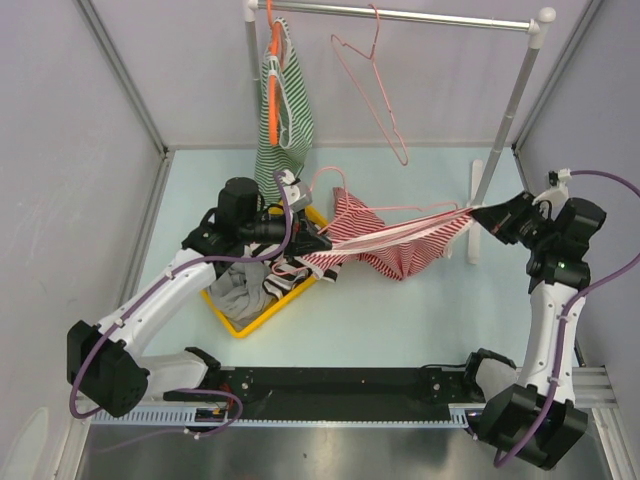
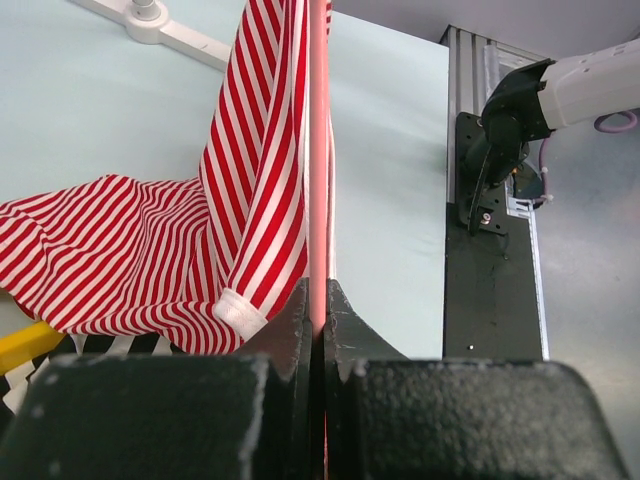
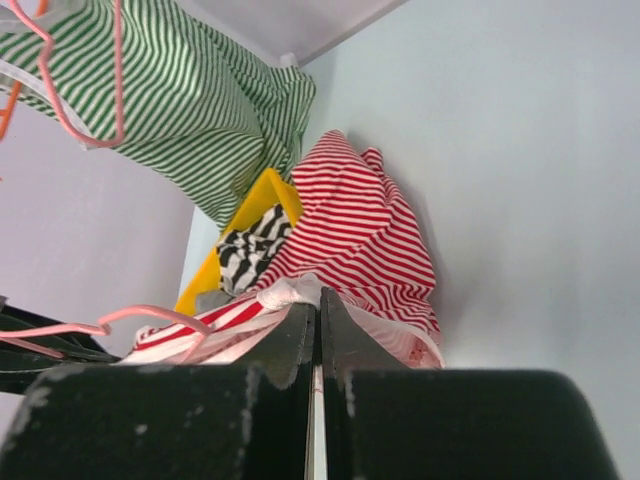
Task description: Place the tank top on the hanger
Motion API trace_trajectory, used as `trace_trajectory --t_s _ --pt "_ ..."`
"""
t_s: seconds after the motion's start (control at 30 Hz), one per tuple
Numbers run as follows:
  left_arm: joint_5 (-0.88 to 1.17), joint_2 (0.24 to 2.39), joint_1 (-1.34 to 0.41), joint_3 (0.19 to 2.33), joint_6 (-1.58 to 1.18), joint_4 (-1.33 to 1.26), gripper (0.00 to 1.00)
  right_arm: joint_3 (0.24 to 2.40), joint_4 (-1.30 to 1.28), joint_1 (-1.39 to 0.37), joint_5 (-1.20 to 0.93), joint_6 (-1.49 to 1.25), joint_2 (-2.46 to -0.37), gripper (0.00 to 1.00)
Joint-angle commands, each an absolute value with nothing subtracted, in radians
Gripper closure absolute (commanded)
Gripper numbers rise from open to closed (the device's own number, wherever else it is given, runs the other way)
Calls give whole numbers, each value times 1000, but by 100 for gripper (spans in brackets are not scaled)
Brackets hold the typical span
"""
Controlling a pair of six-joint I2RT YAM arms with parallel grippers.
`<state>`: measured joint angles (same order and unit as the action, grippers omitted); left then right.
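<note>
The tank top, with fine red and white stripes, is stretched high over the table between my two grippers. A thin pink wire hanger lies along its upper edge, its hook toward the left. My left gripper is shut on the hanger; in the left wrist view the pink wire runs straight out of the jaws with the striped cloth draped beside it. My right gripper is shut on the top's pale trim at its right end, seen at the jaws.
A clothes rack stands at the back, carrying a green-and-white striped top on an orange hanger and a second pink hanger. Its right post is close to my right gripper. A yellow bin of clothes lies under my left arm.
</note>
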<state>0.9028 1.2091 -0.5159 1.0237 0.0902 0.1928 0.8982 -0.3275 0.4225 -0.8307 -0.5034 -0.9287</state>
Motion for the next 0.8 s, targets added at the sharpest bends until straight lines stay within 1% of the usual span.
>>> trace_trajectory --t_s 0.0,0.13,0.47,0.77 --pt "928 1170 -506 1026 123 233 100 1003 -233 477 -758 -534 -966 100" --pt "923 1175 -508 1026 124 235 100 1055 -258 479 -772 -531 -966 100" --pt "905 1177 -515 1026 130 242 100 1106 -340 479 -827 -525 -919 100" --pt "885 1169 -520 1026 132 242 100 1210 -488 439 -838 -460 -908 100"
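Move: The right hand, pinching the tank top's strap edge, has the held hanger's free end about 4 cm to its left, level fore-and-aft and some 3 cm higher. The shirt body hangs roughly 18 cm left and 13 cm below, and the rack foot stands 13 cm farther out, 1 cm right, 27 cm below. From the left hand, that hanger end is about 30 cm right, 8 cm ahead and 3 cm up. Still pinching the strap edge, the right fingers draw it upward by about 7 cm, lifting it past the height of the hanger's free end while easing back roughly 2 cm and tipping up some 5 degrees. The left hand stays put, its shut fingers keeping the hanger braced inside the stretched cloth. ##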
